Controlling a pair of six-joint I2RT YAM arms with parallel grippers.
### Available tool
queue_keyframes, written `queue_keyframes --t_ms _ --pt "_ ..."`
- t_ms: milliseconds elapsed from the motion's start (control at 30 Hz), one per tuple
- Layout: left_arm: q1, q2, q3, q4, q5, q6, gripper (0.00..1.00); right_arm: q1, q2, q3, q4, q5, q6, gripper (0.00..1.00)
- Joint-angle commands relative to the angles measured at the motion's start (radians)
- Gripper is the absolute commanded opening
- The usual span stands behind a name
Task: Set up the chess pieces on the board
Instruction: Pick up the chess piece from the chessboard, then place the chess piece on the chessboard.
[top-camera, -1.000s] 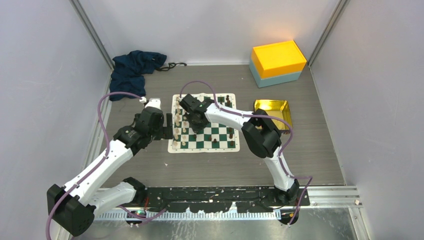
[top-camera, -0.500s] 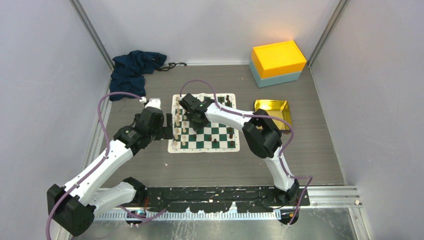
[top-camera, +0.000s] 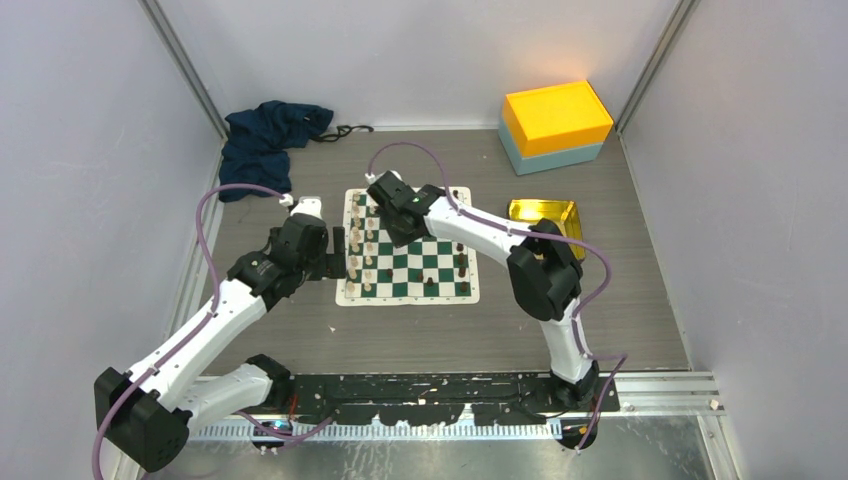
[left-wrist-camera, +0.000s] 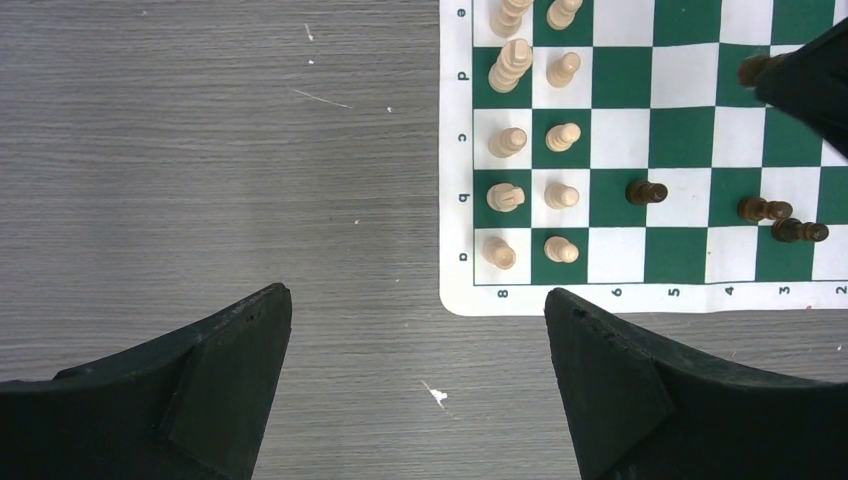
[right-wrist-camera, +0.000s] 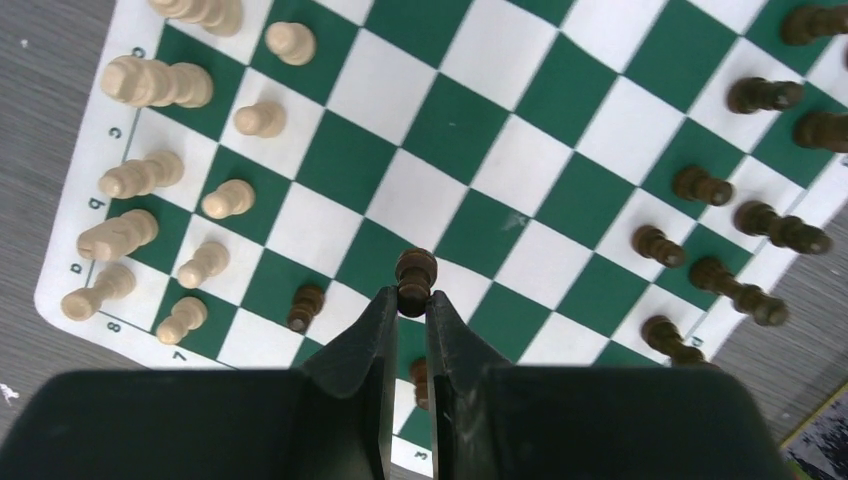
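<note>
The board lies mid-table, green and white checks. Cream chess pieces fill two rows along its left side. Dark pieces stand scattered along its right side, clearer in the right wrist view. One dark pawn stands alone close to the cream rows. My right gripper is shut on a dark pawn and holds it above the board's middle squares. My left gripper hangs open over bare table just off the board's near-left corner, with nothing between its fingers.
A shiny gold tray lies right of the board, partly behind my right arm. An orange and teal box stands at the back right. A dark blue cloth is bunched at the back left. Grey walls close in both sides.
My right gripper has lifted and swung toward the board's far side, carrying the dark pawn. The left arm has stayed still.
</note>
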Motion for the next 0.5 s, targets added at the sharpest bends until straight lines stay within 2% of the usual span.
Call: queue_keyframes --t_ms 0,467 --pt "0.007 0.000 0.016 0.011 0.007 -0.010 0.98 -0.036 -0.103 -0.038 -0.004 0.051 0.001 0.02" --pt "0.007 0.006 0.015 0.014 0.010 -0.011 0.98 -0.119 -0.170 -0.156 0.005 0.047 0.038 0.02"
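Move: The right hand already holds a small dark chess piece in closed fingertips, about 8 cm above the board. The empty square in the dark pawn row, its likely place, lies some 9 cm right and 2 cm ahead. The nearest dark pawn stands about 9 cm right and 6 cm ahead; the back-row piece behind the empty square, 12 cm right and 2 cm ahead. A stray dark piece stands 4 cm left and 4 cm back. From the left hand the empty square lies roughly 28 cm right, 12 cm ahead, 14 cm down. The right hand carries the pinched dark piece about 7 cm to the right, drifting a little forward, across the open middle of the board towards the gap in the dark pawn row, quick at first and easing off near the end. It stays nearly level, rising only about half a centimetre and sinking back, while the wrist turns some 8 degrees clockwise and the fingers keep their hold. ##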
